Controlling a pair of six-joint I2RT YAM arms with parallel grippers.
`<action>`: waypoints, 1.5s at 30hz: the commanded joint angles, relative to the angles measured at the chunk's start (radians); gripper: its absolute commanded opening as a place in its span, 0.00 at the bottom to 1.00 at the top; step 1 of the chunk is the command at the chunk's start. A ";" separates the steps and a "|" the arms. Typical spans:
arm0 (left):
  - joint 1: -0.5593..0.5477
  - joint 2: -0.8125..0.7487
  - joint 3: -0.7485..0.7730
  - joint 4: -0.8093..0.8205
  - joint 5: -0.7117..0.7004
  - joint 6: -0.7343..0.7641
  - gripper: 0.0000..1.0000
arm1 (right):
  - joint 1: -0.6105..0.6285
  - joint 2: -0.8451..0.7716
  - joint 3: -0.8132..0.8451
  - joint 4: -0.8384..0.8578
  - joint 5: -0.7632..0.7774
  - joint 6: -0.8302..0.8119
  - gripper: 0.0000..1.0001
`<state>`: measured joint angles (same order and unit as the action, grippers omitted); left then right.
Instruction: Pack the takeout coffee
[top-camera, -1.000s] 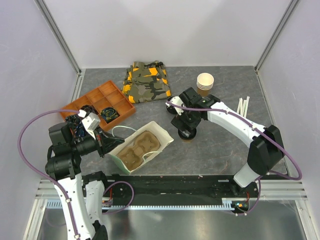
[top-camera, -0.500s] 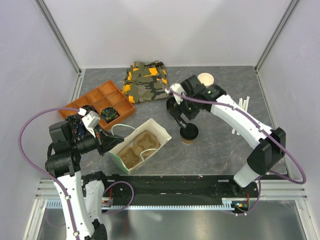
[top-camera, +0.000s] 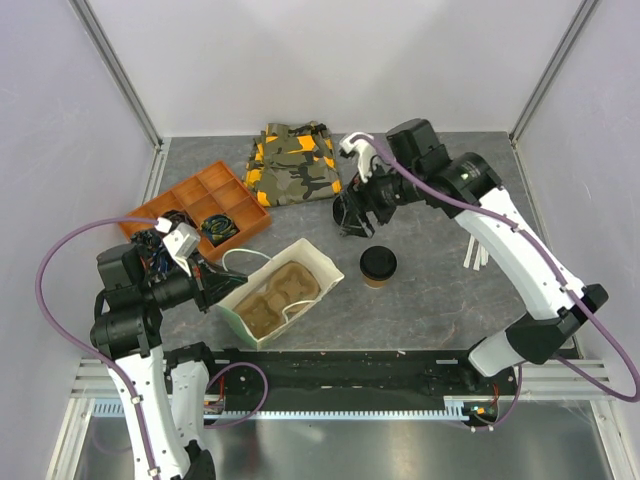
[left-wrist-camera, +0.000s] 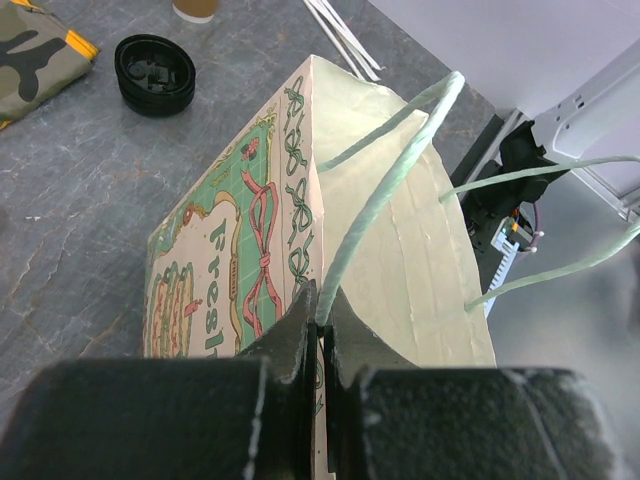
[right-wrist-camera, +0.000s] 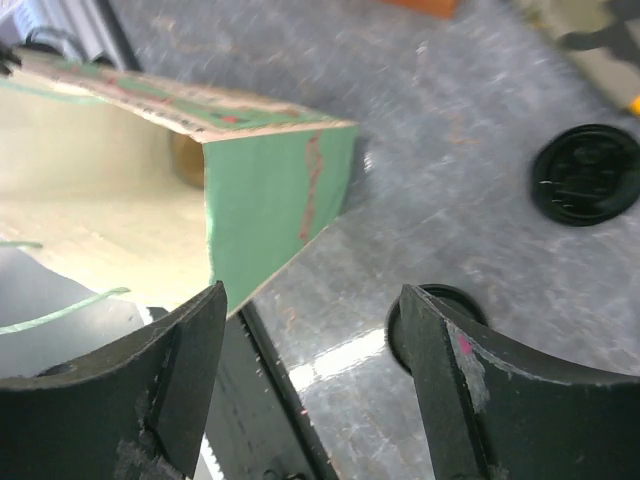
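The takeout coffee (top-camera: 378, 265), a small brown cup with a black lid, stands upright on the grey table just right of the printed paper bag (top-camera: 280, 292). My right gripper (top-camera: 355, 215) hangs above the table behind the cup, open, with nothing between its fingers. In the right wrist view (right-wrist-camera: 312, 295) the coffee's lid (right-wrist-camera: 450, 297) peeks out behind the right finger and the bag's green side (right-wrist-camera: 270, 190) lies ahead. My left gripper (left-wrist-camera: 322, 300) is shut on the bag's pale green string handle (left-wrist-camera: 375, 190), holding the bag's mouth open. A moulded cup carrier (top-camera: 272, 298) lies inside the bag.
A loose black lid (right-wrist-camera: 585, 172) lies on the table past the coffee. A camouflage cloth (top-camera: 293, 162) and an orange compartment tray (top-camera: 200, 205) sit at the back left. White straws (top-camera: 478, 255) lie at the right. A brown cup base (left-wrist-camera: 195, 8) shows at the far edge.
My right gripper has lifted off the coffee and drawn back toward the far side; the cup stays standing on the table. The left gripper and the bag have not moved.
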<state>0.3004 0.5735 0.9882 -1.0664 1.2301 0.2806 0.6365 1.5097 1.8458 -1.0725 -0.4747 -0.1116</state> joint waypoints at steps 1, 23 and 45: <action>-0.003 -0.006 0.004 0.033 -0.008 -0.029 0.02 | 0.080 0.026 -0.010 -0.023 0.000 -0.022 0.78; -0.003 0.040 -0.022 0.022 0.008 -0.024 0.02 | 0.198 0.227 0.131 0.108 0.064 -0.187 0.81; -0.006 0.015 0.059 0.036 -0.076 -0.047 0.40 | 0.206 0.227 0.099 0.111 0.088 -0.255 0.00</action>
<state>0.2989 0.5903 0.9878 -1.0595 1.1988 0.2607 0.8410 1.7428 1.9354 -0.9962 -0.3931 -0.3477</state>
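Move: The rim of the takeout bag's right-hand end, near its far corner, lies about 8 cm left of the right hand, 2 cm back and 5 cm lower. The lidded coffee cup is some 7 cm to the right hand's right, 2 cm ahead and 25 cm below it; the loose black lids lie about 15 cm ahead, 1 cm right and 28 cm below. From the left hand, that stretch of rim is roughly 11 cm ahead, 22 cm right and about level. Leftwards by about 8 cm and down 5 cm, the right hand goes to the bag's right-hand rim, swinging back some 2.5 cm at first and then forward again while turning about 20 degrees counter-clockwise. Its wide-open fingers then shut and pinch the paper near the far corner. The left hand stays nearly in place on the bag's left corner and, at the very end, starts to open its fingers around the edge and handle there. ##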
